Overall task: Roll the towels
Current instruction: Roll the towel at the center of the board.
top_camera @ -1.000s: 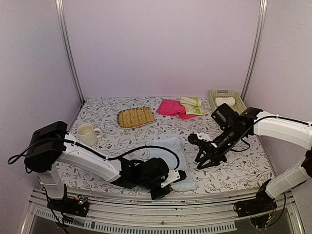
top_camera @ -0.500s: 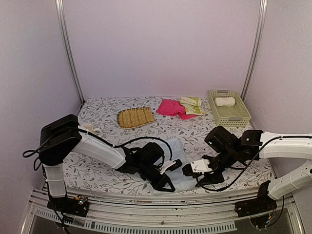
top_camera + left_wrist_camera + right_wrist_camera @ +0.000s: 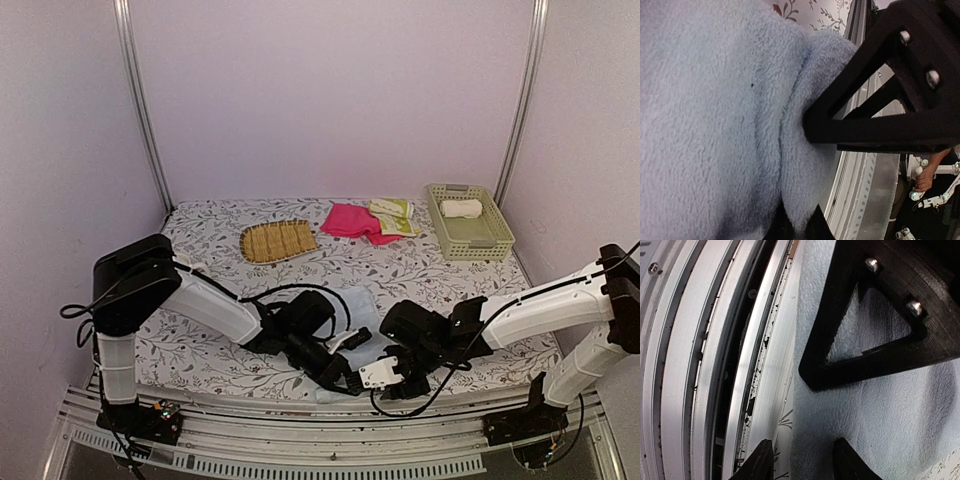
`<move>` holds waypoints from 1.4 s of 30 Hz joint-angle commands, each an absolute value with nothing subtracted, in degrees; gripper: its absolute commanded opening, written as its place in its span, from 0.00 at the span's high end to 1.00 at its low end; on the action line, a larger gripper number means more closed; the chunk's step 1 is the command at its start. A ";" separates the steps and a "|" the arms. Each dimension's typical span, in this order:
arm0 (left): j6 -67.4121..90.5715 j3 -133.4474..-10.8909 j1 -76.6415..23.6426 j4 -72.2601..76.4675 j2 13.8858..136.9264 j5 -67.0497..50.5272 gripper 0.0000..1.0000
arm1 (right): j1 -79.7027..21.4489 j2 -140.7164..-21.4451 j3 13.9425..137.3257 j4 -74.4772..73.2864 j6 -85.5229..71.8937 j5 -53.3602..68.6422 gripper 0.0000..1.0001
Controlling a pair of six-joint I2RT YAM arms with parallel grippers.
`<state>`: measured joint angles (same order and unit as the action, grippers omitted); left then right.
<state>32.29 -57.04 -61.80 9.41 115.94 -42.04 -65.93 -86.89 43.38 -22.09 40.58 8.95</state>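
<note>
The light blue towel (image 3: 358, 312) lies near the table's front edge, with its near edge bunched up. My left gripper (image 3: 343, 377) is shut on a fold of that edge, and in the left wrist view the light blue towel (image 3: 715, 125) fills the frame's left half, pinched in my left gripper (image 3: 796, 229). My right gripper (image 3: 388, 374) sits close beside it, open. In the right wrist view my right gripper (image 3: 802, 460) straddles the light blue towel's (image 3: 880, 415) near border. A pink towel (image 3: 350, 221) and a pale yellow-green towel (image 3: 392, 215) lie at the back. A cream towel (image 3: 462, 208) lies rolled in the basket.
A pale green lattice basket (image 3: 482, 243) stands at the back right and a tan slatted mat (image 3: 278, 241) at the back middle. The metal front rail (image 3: 700, 365) runs right next to both grippers. My left arm (image 3: 215, 305) crosses the table's left half.
My right arm swung from the table's right middle down to the front edge, beside the left gripper, and opened a little. The left gripper stayed in place at the towel's edge.
</note>
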 commanded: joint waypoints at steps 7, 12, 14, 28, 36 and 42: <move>30.00 -56.13 -58.71 4.94 117.23 -42.11 0.95 | -67.01 -93.89 44.47 -19.26 41.14 6.19 0.88; 23.67 -51.85 -58.41 2.47 105.41 -30.43 0.69 | -63.55 -93.56 46.34 -25.39 40.09 15.90 0.94; 22.85 -48.11 -58.69 4.47 99.80 -25.18 0.66 | -60.49 -94.23 48.09 -28.26 39.96 21.35 0.94; 9.47 -30.38 -75.62 13.27 75.47 9.35 0.62 | -44.04 -119.96 73.19 -59.78 46.82 49.87 0.95; -1.39 -44.27 -79.81 6.34 91.53 9.57 0.57 | -41.40 -126.41 78.92 -65.64 49.25 52.07 0.94; -8.55 -52.65 -79.76 6.57 104.13 14.52 0.56 | -41.41 -127.09 79.02 -65.97 49.38 52.73 0.94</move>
<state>-1.39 -49.06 -79.22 8.10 98.28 10.11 -41.67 -125.12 78.43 -64.40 47.99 52.49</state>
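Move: The left hand still pinches the blue towel's roll at the table's near edge, its middle some 2 cm to that hand's right. From the open right hand the roll's middle lies about 6 cm left, 1 cm ahead and 1 cm lower. The bamboo tray lies some 45 cm ahead of the right hand and 28 cm left; the pink towel is 50 cm ahead, 7 cm left. Right hand pinches the roll and rolls it about 60 degrees forward while left releases, rises 8 cm, returns. ##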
